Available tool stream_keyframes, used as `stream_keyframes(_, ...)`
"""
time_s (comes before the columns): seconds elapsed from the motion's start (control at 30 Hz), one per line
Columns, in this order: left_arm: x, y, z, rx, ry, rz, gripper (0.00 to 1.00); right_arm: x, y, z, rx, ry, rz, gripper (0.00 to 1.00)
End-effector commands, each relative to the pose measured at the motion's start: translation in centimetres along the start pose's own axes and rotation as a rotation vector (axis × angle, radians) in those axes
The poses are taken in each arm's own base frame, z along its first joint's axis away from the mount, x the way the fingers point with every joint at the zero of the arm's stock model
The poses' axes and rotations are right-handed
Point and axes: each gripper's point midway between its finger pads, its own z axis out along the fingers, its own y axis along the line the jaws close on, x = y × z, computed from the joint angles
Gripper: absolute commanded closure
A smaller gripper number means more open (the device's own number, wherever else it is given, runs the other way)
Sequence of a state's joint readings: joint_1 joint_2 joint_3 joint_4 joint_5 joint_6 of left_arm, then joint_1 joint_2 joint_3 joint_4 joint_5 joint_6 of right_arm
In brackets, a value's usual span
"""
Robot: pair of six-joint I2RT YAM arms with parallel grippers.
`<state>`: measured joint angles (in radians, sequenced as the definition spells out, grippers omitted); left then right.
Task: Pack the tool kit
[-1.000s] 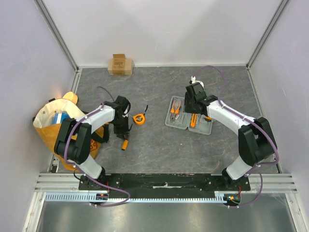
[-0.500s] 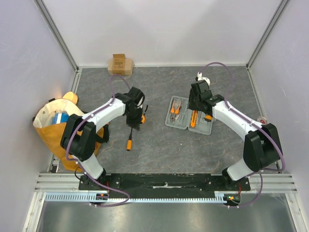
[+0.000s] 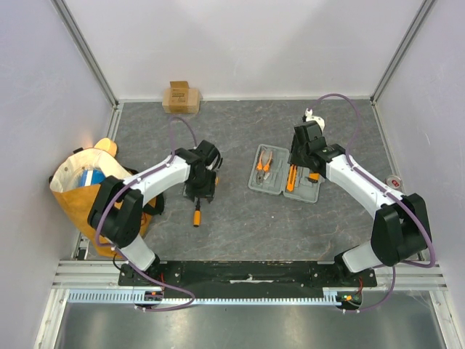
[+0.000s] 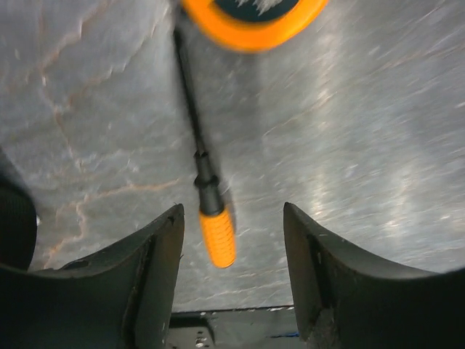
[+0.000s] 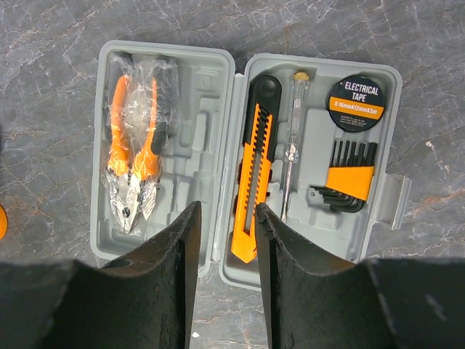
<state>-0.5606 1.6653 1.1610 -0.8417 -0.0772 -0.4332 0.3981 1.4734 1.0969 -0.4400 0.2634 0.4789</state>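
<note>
The tool kit's grey case (image 5: 218, 80) lies open on the table, also seen in the top view (image 3: 309, 193). It holds orange pliers (image 5: 134, 163), an orange utility knife (image 5: 254, 182), a tester screwdriver (image 5: 290, 145), electrical tape (image 5: 361, 102) and hex keys (image 5: 347, 178). My right gripper (image 5: 225, 218) hovers open above the case, holding nothing. My left gripper (image 4: 231, 218) stands open over an orange-handled screwdriver (image 4: 217, 236) lying on the table (image 3: 197, 216), its handle between the fingers but untouched. The orange tape measure (image 4: 251, 18) sits just beyond the screwdriver's tip.
A small cardboard box (image 3: 182, 97) stands at the back wall. A yellow-orange bag (image 3: 87, 185) sits at the left edge beside my left arm. A small round thing (image 3: 394, 180) lies at the right edge. Enclosure walls close in three sides.
My left gripper carried the screwdriver rightward toward the tape measure, then opened and let it go onto the table. My right gripper drifted slightly back and right over the case.
</note>
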Motion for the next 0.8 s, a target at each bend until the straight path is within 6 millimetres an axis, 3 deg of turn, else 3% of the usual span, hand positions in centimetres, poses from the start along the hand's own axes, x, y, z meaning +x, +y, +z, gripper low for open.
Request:
stream_keyframes(0.0, 2.3, 1.9, -0.4, -0.053, -0.012, -0.066, 0.36, -0.1, 0.1, 0.0, -0.001, -0.003, 0.015, 0.57)
stream_keyframes(0.2, 4.3, 2.2, 1.3, -0.062, 0.035, -0.105, 0.39, 0.0, 0.2, 0.2, -0.006, 0.005, 0.013, 0.58)
stream_keyframes(0.43, 5.5, 1.7, 2.7, -0.038, 0.093, -0.088, 0.70, 0.0, 0.0, -0.1, -0.005, -0.001, 0.008, 0.58)
stream_keyframes(0.6, 5.1, 1.1, 2.8, -0.012, 0.102, -0.070, 0.83, -0.1, -0.2, -0.4, 0.000, -0.008, 0.010, 0.58)
stream_keyframes(0.7, 4.7, 0.7, 2.7, 0.005, 0.101, -0.058, 0.86, -0.3, -0.2, -0.5, 0.001, -0.012, 0.008, 0.57)
stream_keyframes(0.73, 4.6, 0.5, 2.7, 0.017, 0.107, -0.051, 0.97, -0.3, -0.3, -0.5, 0.002, -0.012, 0.009, 0.58)
stream_keyframes(0.77, 4.3, 0.2, 2.6, 0.026, 0.101, -0.047, 0.98, -0.4, -0.3, -0.6, -0.001, -0.017, 0.011, 0.57)
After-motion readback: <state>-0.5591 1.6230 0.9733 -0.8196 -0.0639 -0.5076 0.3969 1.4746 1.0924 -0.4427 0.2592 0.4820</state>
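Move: Behind the left hand by about 5 cm, some 2 cm to its left and 4 cm lower, lies the screwdriver's orange handle, its shaft pointing forward. The tape measure sits about 4 cm ahead of this hand, 1 cm to its right and 3 cm below; the open tool case is roughly 20 cm to the right and 6 cm farther out. From the right hand the handle lies some 28 cm left, 16 cm back and 12 cm down. Drawing back about 5 cm from the tape measure towards the robot's base, the left hand drifts some 2–3 cm left and sinks 3–4 cm onto the screwdriver, fast at first and then settling. Its open fingers straddle the orange handle, close on its sides and pinch it just behind the black collar. ##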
